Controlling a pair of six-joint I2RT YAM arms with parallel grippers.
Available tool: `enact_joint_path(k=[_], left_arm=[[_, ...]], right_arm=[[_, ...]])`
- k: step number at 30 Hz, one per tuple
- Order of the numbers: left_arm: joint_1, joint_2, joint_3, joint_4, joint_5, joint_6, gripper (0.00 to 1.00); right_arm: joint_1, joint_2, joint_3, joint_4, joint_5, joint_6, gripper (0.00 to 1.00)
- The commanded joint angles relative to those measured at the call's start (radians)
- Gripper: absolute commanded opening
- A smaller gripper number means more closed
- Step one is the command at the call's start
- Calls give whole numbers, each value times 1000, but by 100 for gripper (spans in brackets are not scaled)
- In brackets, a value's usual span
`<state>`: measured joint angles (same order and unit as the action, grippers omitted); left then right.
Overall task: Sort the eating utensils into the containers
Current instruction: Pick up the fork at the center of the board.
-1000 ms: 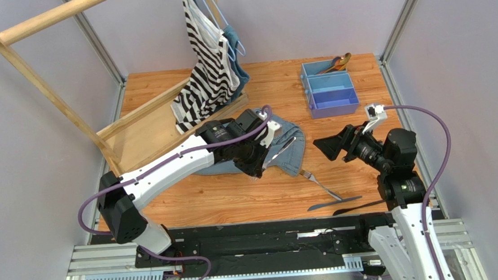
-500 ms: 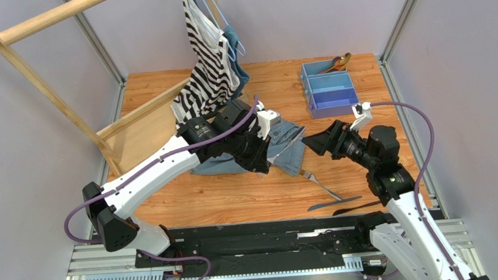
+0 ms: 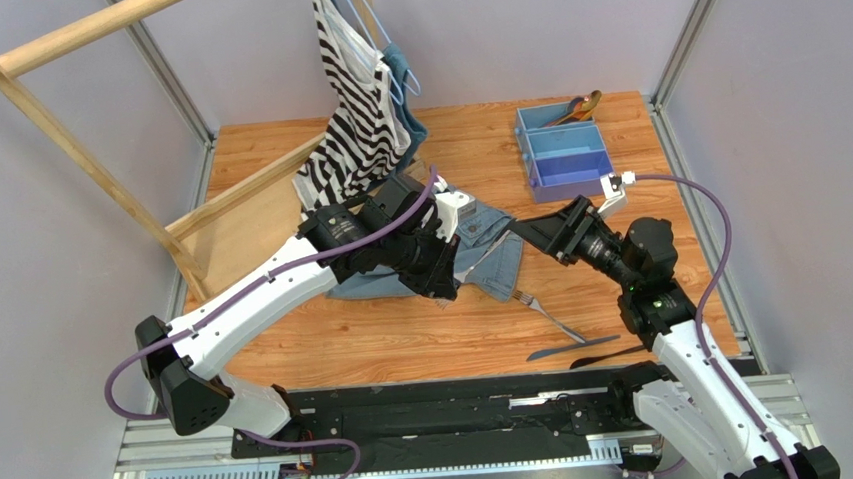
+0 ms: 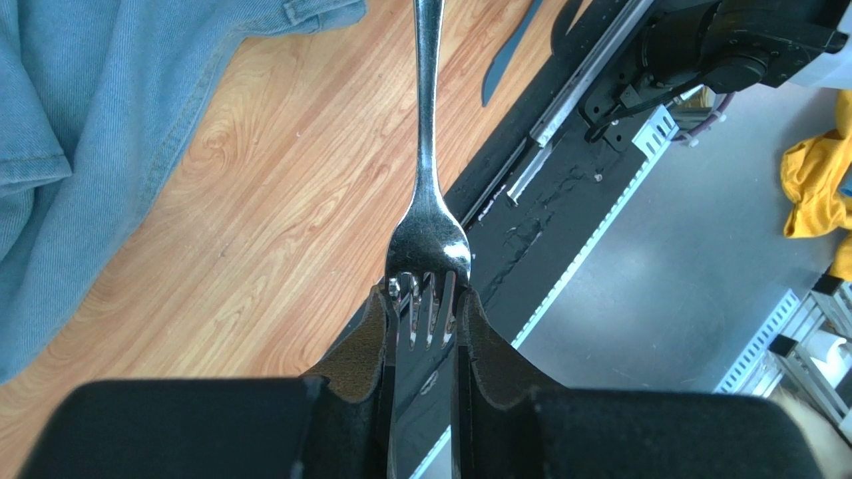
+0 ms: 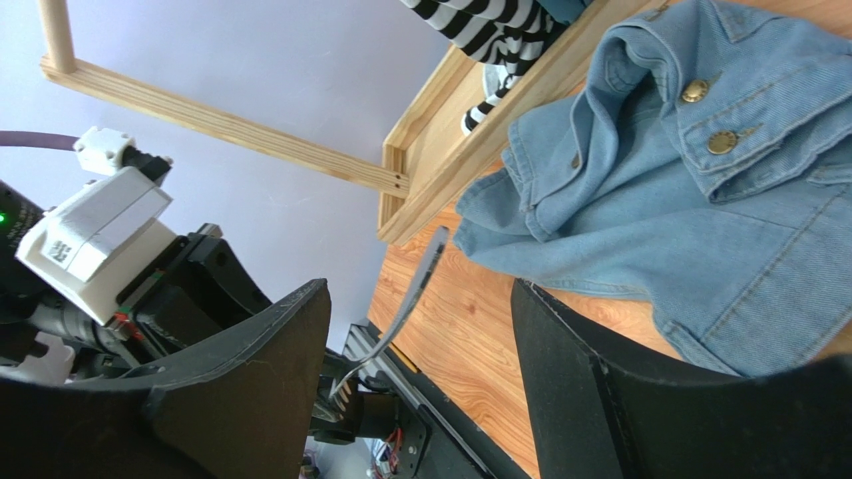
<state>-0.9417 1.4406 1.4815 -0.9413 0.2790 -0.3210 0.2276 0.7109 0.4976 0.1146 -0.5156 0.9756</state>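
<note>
A silver fork is clamped at its tines in my left gripper, which is shut on it above the wooden table. The handle points at my right gripper. That gripper is open, with the fork's handle between its jaws and touching neither finger. From above, the fork bridges the left gripper and the right gripper. The light blue container stands at the back right with brown and gold spoons in its far compartment. Another fork and two dark knives lie near the front edge.
A crumpled denim jacket lies under both grippers at mid-table. A wooden clothes rack with a striped top on a hanger fills the back left. The black rail runs along the near edge.
My right gripper has swung left and forward until its jaws surround the fork's handle, and they have narrowed a little. The left arm has lifted the fork slightly.
</note>
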Motion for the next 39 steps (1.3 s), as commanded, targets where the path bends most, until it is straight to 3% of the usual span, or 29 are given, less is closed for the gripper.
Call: enact_joint_path(k=[1,11,17,18,20,23,29,32,35,39], left_arm=[[3,-42,-1,36,9,-15,0],[3,-49,-9,44,46,-18,0],[3,-58,-12,32,8,-15,0],[3,-60,-12,33,0,-13,0],[3,-55,-7,30,-17,-10,1],[3,-48,10,24,-34,-4,11],[3,-48,10,45,-61,-3,57],[3,-51,3,62,-92,-3,74],[9,-51,2,73,-116,-10,83],[52,-51,-3,78,-115,-9,84]], right_arm=[[16,2,5,66,3,28,69],[91,173,18,186,9,57,45],[108,150,13,182,40,55,17],[108,142,16,151,46,49,8],[107,115,16,114,77,35,2],[108,82,13,65,110,12,0],[108,56,18,-12,147,-29,0],[107,38,22,-52,169,-52,0],[107,24,25,-73,183,-67,0],[107,13,27,-92,195,-84,0]])
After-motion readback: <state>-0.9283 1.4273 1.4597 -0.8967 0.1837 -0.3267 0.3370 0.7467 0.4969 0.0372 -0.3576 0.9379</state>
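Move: My left hand holds the fork by its tines; its middle lies about 6 cm to that hand's right and 3 cm ahead, roughly level. From my open right hand the fork's middle is some 7 cm left and 3 cm back, with the handle end nearest. About 20 cm below that hand, the denim garment lies 6 cm ahead and 13 cm left, the second fork 11 cm back and 7 cm right. I slip my right hand about 3 cm left and 2 cm down around the fork's handle end and shut its fingers on it, while my left hand keeps the tines nearly still. Gripping, the right hand rises about 2 cm, then sinks 3 cm and draws 2 cm back to the right; meanwhile my left fingers open wide, let go of the tines, and that hand eases 2 cm forward. ##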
